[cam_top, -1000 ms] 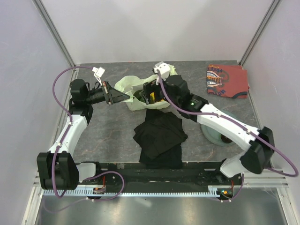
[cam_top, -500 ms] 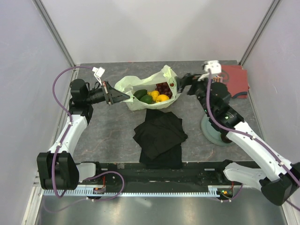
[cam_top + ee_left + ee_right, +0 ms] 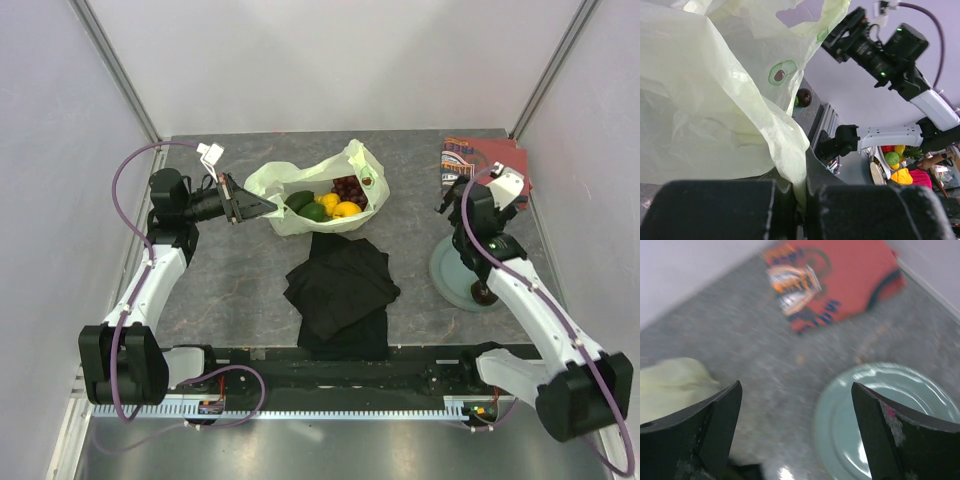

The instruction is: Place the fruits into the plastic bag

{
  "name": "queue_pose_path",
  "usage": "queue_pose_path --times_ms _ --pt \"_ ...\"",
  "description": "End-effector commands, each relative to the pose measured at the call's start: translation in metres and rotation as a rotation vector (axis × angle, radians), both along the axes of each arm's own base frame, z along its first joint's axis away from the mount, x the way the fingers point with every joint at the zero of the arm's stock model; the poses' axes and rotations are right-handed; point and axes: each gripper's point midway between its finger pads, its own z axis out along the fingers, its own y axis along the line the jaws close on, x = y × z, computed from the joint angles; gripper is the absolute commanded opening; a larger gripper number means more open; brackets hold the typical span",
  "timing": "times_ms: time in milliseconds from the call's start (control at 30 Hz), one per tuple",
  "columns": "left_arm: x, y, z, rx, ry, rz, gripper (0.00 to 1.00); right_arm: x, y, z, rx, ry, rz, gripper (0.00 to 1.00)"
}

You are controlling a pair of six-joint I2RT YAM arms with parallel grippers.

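The pale yellow-green plastic bag [image 3: 285, 180] lies open at the back of the table. Inside it show a green fruit [image 3: 312, 210], a yellow fruit [image 3: 346, 209] and a dark red grape bunch [image 3: 349, 187]. My left gripper [image 3: 241, 207] is shut on the bag's left edge; in the left wrist view the film [image 3: 715, 100] is pinched in the left gripper [image 3: 800, 200]. My right gripper [image 3: 795, 400] hangs open and empty above the left rim of the plate [image 3: 890, 410]. A dark maroon fruit [image 3: 483, 293] sits on the plate, partly under the right arm.
A folded black cloth [image 3: 340, 290] lies in front of the bag. A red-orange patterned cloth [image 3: 485, 165] sits at the back right corner, just behind the grey-green plate [image 3: 450, 275]. White walls close in the table on three sides.
My right arm has swung away from the bag's mouth to the right and now hangs over the plate, jaws wide. The fruits in the bag have come into view. The left arm held still.
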Motion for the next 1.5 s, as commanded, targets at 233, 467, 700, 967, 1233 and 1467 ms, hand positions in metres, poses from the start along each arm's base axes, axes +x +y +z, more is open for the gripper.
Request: queue_pose_path --times_ms 233,467,700,967,1233,1467 --pt "0.002 0.0 0.014 0.006 -0.066 -0.002 0.02 -0.066 -0.042 -0.101 -0.066 0.619 -0.325 0.98" --pt "0.002 0.0 0.014 0.005 -0.061 -0.002 0.01 -0.094 -0.059 -0.121 -0.045 0.675 -0.398 0.98" --pt "0.002 0.0 0.014 0.004 -0.063 -0.002 0.01 -0.107 -0.066 -0.138 0.01 0.7 -0.418 0.98" --pt "0.001 0.0 0.014 0.003 -0.062 -0.002 0.02 -0.115 -0.068 -0.162 0.066 0.723 -0.435 0.98" --pt "0.001 0.0 0.014 0.003 -0.063 -0.002 0.02 -0.116 -0.078 -0.181 0.127 0.714 -0.458 0.97" --pt "0.001 0.0 0.014 0.003 -0.065 -0.002 0.02 -0.11 -0.077 -0.189 0.141 0.696 -0.412 0.95"
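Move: The mangosteen, the last fruit left on the green plate, lies about 12 cm back from the right hand, 10 cm to its right and some 21 cm below. The plate's middle is roughly 7 cm back and 6 cm right of that hand, and the red cloth about 19 cm ahead and 10 cm right, both some 24 cm down. From the left hand, which still grips the bag, the mangosteen is around 52 cm right, 10 cm back and 26 cm down. The mangosteen is what the right hand comes down to: the hand drops some 19 cm while drawing back about 12 cm and right 8 cm, quickly at first, then easing into a slow final descent over the plate's near right rim. The fingers tip down about 45 degrees and swing clockwise, staying wide open to either side of the fruit; no contact can be made out. ##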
